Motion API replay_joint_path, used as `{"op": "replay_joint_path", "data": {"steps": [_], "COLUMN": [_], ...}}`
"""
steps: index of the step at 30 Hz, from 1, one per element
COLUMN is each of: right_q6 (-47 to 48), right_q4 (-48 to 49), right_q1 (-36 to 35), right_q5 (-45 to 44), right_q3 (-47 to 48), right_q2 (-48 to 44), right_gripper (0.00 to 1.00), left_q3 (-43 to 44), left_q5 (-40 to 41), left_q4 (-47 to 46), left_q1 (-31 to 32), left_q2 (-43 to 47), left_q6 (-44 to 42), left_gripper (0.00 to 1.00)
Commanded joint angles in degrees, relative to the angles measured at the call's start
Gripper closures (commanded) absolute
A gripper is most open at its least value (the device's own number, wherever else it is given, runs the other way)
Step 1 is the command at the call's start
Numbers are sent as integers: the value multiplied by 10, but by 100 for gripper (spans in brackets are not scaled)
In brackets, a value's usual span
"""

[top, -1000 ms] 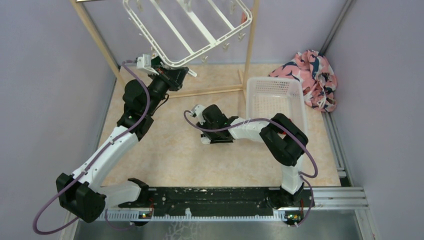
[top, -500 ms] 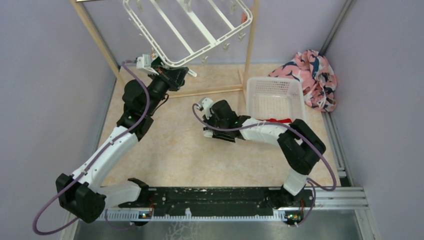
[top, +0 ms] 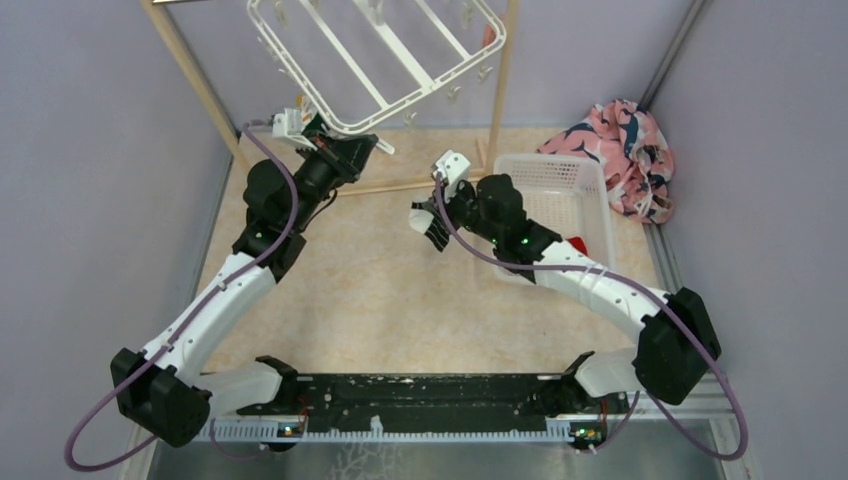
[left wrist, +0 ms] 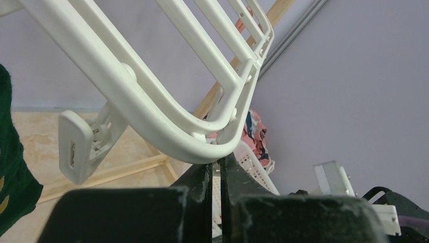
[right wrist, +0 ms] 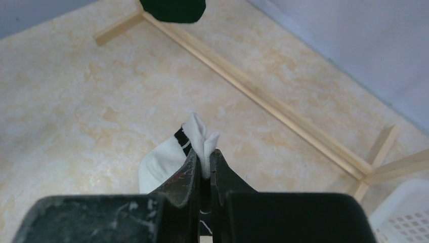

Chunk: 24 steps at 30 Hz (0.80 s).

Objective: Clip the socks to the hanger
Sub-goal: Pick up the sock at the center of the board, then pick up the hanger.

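Note:
The white hanger (top: 375, 50) hangs tilted from the wooden rack, near corner lowest. My left gripper (top: 352, 150) is under that corner. In the left wrist view its jaws (left wrist: 218, 161) are closed to a thin slit, pinching at the underside of the hanger's rim (left wrist: 152, 121). My right gripper (top: 440, 205) is shut on the black sock with white stripes and white ends (top: 428, 222), held above the floor; it also shows in the right wrist view (right wrist: 202, 136). The dark green sock (left wrist: 10, 172) hangs by the left gripper. The red sock (top: 575, 243) lies in the basket.
The wooden pole rack (top: 195, 90) has a floor bar (top: 420, 182) just behind my right gripper. The white perforated basket (top: 598, 185) stands to the right. The pink-and-navy cloth heap (top: 625, 150) lies in the far right corner. A free clip (left wrist: 83, 147) dangles beside my left gripper.
My right arm has swung up and to the right from mid-floor toward the rack, carrying the black sock. The red sock is still in view. The left arm has barely moved.

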<state>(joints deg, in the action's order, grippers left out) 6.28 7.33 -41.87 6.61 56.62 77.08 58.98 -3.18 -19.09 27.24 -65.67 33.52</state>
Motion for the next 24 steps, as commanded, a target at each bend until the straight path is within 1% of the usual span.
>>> {"op": "replay_joint_path", "data": {"steps": [1, 6, 13, 19, 24], "right_q6": [0, -19, -32, -39, -48], "right_q4": [53, 75, 92, 106, 117], "right_q1": [16, 31, 37, 40, 47], "right_q5": [31, 74, 133, 151, 163], "right_q3": [23, 64, 130, 169, 179], "right_q2": [-30, -16, 20, 48, 51], "right_gripper": [100, 100, 100, 100, 100], "left_q3": [-5, -3, 0, 6, 6], "left_q5": [-44, -78, -98, -106, -104], "left_q4": [31, 21, 17, 17, 17], "left_q1": [2, 3, 3, 3, 2], "left_q2": [1, -4, -6, -10, -8], "left_q6": [11, 26, 37, 38, 36], "left_gripper": [100, 100, 100, 100, 100]}}
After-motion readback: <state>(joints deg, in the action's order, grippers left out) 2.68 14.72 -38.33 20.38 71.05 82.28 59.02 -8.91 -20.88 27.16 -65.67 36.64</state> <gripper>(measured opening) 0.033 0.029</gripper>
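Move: Some 14 cm above the right hand, which already grips the striped sock clear of the table, the corner clip lies about 5 cm ahead and 9 cm to the left. The hanger corner sits some 4 cm farther left of that clip and 5 cm above it; the next free clip is 7 cm farther out and 3 cm to its right, level in height. The green sock hangs about 5 cm beyond and 8 cm left of the corner clip. From the left hand, the corner clip lies just below its shut fingertips, about 3 cm down. Lifting the striped sock quickly by some 11 cm, the right hand brings it up to the corner clip, drifting slightly right first, then about 4 cm left with a little forward, while its fingers tip up and turn left, roughly 20 degrees in all. Its grip stays shut. The left hand keeps its pinch on the clip and eases it back and right by about 2 cm to meet the sock, turning slightly clockwise. ##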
